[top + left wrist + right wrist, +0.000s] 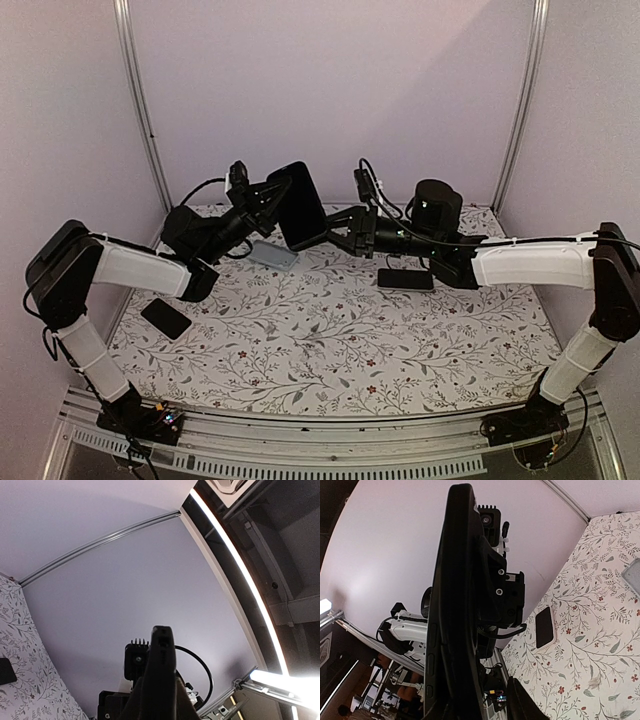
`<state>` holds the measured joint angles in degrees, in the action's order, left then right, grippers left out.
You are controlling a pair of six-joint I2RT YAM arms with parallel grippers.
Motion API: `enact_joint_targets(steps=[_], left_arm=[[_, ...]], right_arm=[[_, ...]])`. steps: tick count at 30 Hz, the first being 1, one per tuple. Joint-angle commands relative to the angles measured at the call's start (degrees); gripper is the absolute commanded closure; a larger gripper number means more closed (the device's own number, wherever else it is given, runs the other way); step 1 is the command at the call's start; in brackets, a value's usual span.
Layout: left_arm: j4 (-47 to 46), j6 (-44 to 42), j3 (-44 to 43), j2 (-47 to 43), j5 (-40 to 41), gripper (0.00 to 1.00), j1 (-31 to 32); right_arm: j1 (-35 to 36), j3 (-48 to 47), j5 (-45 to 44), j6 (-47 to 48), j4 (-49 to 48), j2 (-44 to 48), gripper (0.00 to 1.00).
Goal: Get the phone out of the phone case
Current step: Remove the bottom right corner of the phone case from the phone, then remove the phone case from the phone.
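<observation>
A black phone case [300,205] is held tilted in the air above the back middle of the table. I cannot tell the phone apart from the case around it. My left gripper [272,200] is shut on its left edge; in the left wrist view the case [163,665] rises edge-on out of the left gripper [161,702]. My right gripper [335,232] sits at the case's lower right corner. In the right wrist view the case's button edge [451,605] stands against the left side of the right gripper [480,710], and the right finger [520,707] stays apart from it.
On the floral table cloth [330,340] lie a grey device [272,254] under the held case, a black one [405,279] below the right arm and another black one [166,318] at the left. Metal frame posts [140,100] flank the back wall.
</observation>
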<state>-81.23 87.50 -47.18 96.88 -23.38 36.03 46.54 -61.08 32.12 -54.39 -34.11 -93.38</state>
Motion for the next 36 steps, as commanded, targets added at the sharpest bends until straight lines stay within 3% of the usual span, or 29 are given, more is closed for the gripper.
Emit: enact_joint_targets(steps=[1, 9, 14, 27, 33, 36], left_arm=[[-2.53, 1.39, -0.97, -1.62, -5.27, 1.00, 1.81], [-1.65, 2.43, -1.86, 0.45, -8.86, 0.99, 0.95], [5.20, -1.15, -2.00, -0.80, -10.25, 0.86, -0.01], [22.89, -10.01, -2.20, -3.38, -10.81, 0.50, -2.91], [36.04, -19.30, -2.69, -6.55, -8.50, 0.26, -3.76], [44.66, -25.64, -3.24, -8.86, -6.12, 0.20, -3.95]], right_arm=[[-0.76, 0.37, -1.59, -1.27, -2.87, -0.07, 0.71], [-0.84, 0.16, -0.40, -2.27, -4.42, -1.57, 0.87], [-0.99, 1.21, -0.31, -3.86, -6.11, -2.49, 1.00], [-2.57, 5.91, -0.74, -8.44, -12.44, -4.39, 1.00], [-3.47, 8.08, -1.64, -8.32, -12.14, -4.03, 1.00], [-3.75, 8.17, -2.28, -7.40, -9.25, -3.74, 1.00]])
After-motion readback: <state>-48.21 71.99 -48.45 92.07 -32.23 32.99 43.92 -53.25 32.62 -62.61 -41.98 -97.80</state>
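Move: The black phone in its case is held up between the grippers. Its middle lies about 4 cm right, 2 cm back and 3 cm below the left hand point, which still grips the upper-left corner. From the right hand point it is some 6 cm left, 4 cm ahead and 2 cm higher, with the bottom right corner between the half-open fingers. On the table 30 cm below the right hand, the loose black phone lies about 19 cm right and 9 cm ahead. Close the right fingers from about a third open until they pinch the bottom right corner, while the left keeps its hold. Then sink both hands together some 7-8 cm; on the way down, open the left fingers wide to let go of the upper-left end and tip them about 25 degrees down towards level. Keep the right pinched throughout, rolling its wrist about 10 degrees. ##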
